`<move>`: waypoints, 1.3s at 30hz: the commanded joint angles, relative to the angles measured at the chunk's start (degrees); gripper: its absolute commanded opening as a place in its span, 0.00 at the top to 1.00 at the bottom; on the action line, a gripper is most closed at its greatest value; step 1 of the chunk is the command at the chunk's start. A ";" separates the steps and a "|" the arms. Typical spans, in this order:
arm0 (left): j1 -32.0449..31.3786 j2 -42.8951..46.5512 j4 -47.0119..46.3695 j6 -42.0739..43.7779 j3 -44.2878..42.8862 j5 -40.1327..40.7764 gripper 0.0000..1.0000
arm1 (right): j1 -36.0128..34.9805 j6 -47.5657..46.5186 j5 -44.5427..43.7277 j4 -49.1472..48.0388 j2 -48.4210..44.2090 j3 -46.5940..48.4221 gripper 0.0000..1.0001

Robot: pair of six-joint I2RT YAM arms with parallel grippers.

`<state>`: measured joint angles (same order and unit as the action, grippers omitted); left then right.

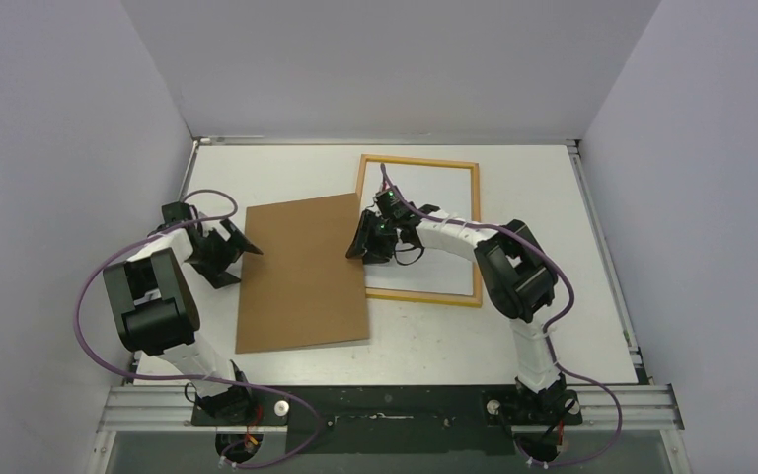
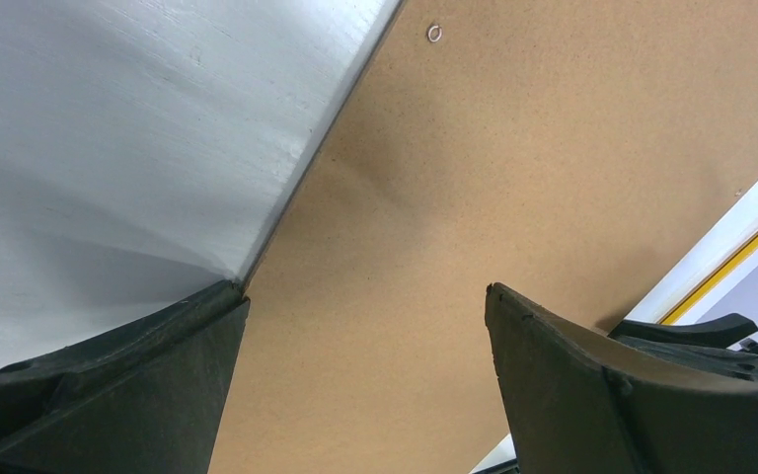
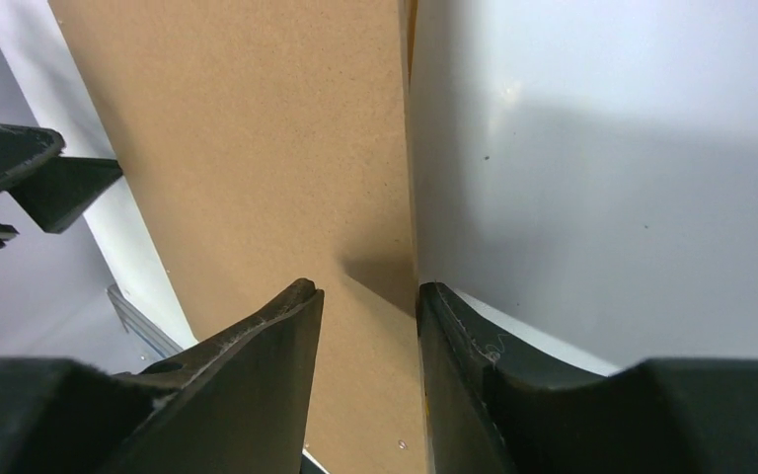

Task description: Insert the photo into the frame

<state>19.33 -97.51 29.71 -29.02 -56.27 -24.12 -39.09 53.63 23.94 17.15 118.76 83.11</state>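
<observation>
The frame [image 1: 477,237] lies flat at the right of the table, its thin yellow-wood rim around a white surface. I cannot tell whether that white is the photo's plain back; no printed picture shows. A brown backing board [image 1: 301,272] lies left of it, and its right edge overlaps the frame's left rail. My right gripper [image 1: 363,247] is at that edge. In the right wrist view the right gripper [image 3: 367,288] is narrowly open, with one finger over the board [image 3: 257,148] and one over the white. My left gripper [image 2: 365,296] stands wide open at the board's left edge.
White walls close in the table on three sides. A metal rail [image 1: 385,405] with both arm bases runs along the near edge. A small ring hanger [image 2: 435,34] is fixed to the board. Cables loop beside each arm.
</observation>
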 commanded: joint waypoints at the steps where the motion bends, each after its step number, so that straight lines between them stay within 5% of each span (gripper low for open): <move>1: -0.46 -0.95 -0.61 0.11 -0.41 -2.31 0.10 | -1.29 3.55 5.26 -11.32 -4.51 0.92 0.60; 17: -0.45 -1.47 0.60 0.62 -2.69 -2.10 0.10 | -2.21 5.45 7.29 -16.66 -3.44 2.65 0.93; 27: -0.44 -1.45 0.43 0.44 -2.58 -3.00 0.10 | -2.80 13.85 12.78 -38.38 -3.39 -1.56 0.68; 39: -0.29 -0.69 1.01 0.78 -2.39 -1.99 0.10 | -3.17 7.51 9.41 -26.21 -4.76 -0.08 0.83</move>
<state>19.57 -98.41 29.85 -27.88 -57.95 -23.29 -41.67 64.53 33.85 -11.40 118.56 81.52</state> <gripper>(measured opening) 0.902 0.198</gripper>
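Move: The right hand stands at the brown board's right edge, gap still fairly wide; the board's middle lies about 13 cm to its left, 4 cm back and some 2 cm lower. The frame's middle is roughly 13 cm to its right and 5 cm farther out, also a little below. From the left hand, whose open fingers stand at the opposite edge, the board's middle is about 12 cm to the right and 2 cm back. Left finger still braces while right fingers pinch the brown board's right edge, lifting it about 8 cm, leftward 7. ##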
